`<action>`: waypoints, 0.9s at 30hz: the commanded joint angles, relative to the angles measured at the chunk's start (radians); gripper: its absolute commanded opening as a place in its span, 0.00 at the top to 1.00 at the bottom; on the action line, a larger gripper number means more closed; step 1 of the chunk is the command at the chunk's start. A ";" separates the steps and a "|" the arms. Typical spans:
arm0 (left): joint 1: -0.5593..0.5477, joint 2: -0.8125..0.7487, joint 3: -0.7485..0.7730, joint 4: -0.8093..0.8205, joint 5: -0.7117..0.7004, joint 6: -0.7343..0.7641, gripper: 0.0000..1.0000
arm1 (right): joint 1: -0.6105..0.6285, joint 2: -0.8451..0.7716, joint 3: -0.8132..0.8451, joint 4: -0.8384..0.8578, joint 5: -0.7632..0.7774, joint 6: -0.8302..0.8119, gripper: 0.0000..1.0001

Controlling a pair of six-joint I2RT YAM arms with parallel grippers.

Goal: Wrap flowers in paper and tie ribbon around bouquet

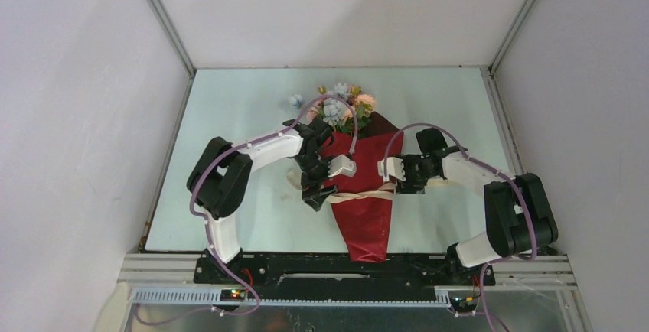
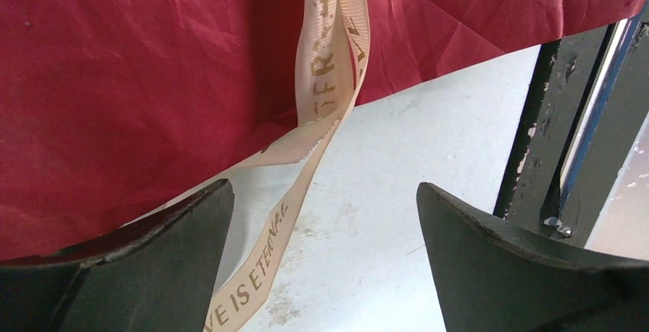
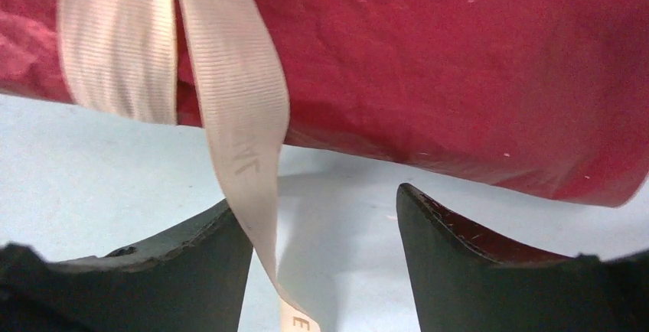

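The red paper (image 1: pixel 366 209) is rolled into a cone around the flowers (image 1: pixel 342 109), whose pink and pale blue heads stick out at the far end. A cream ribbon (image 1: pixel 360 193) crosses the cone's middle. My left gripper (image 1: pixel 316 193) sits at the cone's left edge and is open. In its wrist view the printed ribbon (image 2: pixel 325 87) hangs off the paper (image 2: pixel 138 79) and runs down between the fingers (image 2: pixel 184 263), close to the left one. My right gripper (image 1: pixel 398 185) is at the cone's right edge, open. There the ribbon (image 3: pixel 245 125) drops from the paper (image 3: pixel 459 64) along the left finger (image 3: pixel 191 271).
The bouquet lies on a pale table (image 1: pixel 245 118) enclosed by white walls. A dark metal rail (image 1: pixel 306 267) carrying the arm bases runs along the near edge, and the rail (image 2: pixel 551 118) also shows in the left wrist view. The cone's tip almost reaches it.
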 commanded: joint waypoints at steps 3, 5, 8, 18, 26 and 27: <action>-0.006 0.025 0.008 -0.035 -0.007 0.007 0.06 | 0.035 0.020 -0.043 0.117 0.078 0.065 0.36; -0.006 0.026 0.004 -0.042 -0.001 0.012 0.09 | 0.043 0.033 -0.045 0.137 0.088 0.076 0.45; -0.006 0.022 -0.003 -0.040 -0.003 0.013 0.17 | 0.049 0.037 -0.047 0.156 0.108 0.084 0.69; -0.022 0.068 0.027 -0.069 -0.002 -0.003 0.37 | 0.019 -0.056 -0.047 0.191 0.138 0.072 1.00; -0.034 0.063 0.072 -0.068 -0.010 -0.015 0.98 | 0.010 -0.163 -0.047 0.254 0.084 0.142 1.00; -0.032 0.059 0.088 -0.072 -0.011 -0.021 0.99 | 0.011 -0.173 -0.047 0.277 0.078 0.178 1.00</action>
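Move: My left hand is open just over the ribbon's left tail, which runs about 1 cm back and 2 cm below; the ribbon crossing on the wrapped paper lies some 11 cm to its right, level front to back, with the blossoms about 22 cm ahead and 6 cm right. For my part-open right hand, the ribbon's right tail is about 1 cm back, at fingertip height; the crossing lies roughly 10 cm left and 2 cm back. My right hand closes on the right tail while easing forward, keeps that pinch as it shifts slightly right, then lifts some 4 cm, still going forward and tilting its fingertips outward, about 3 cm forward in all. Meanwhile my left hand creeps about 2 cm back and a bit over 1 cm down, shutting its fingers on the left tail beside the paper's left edge. ##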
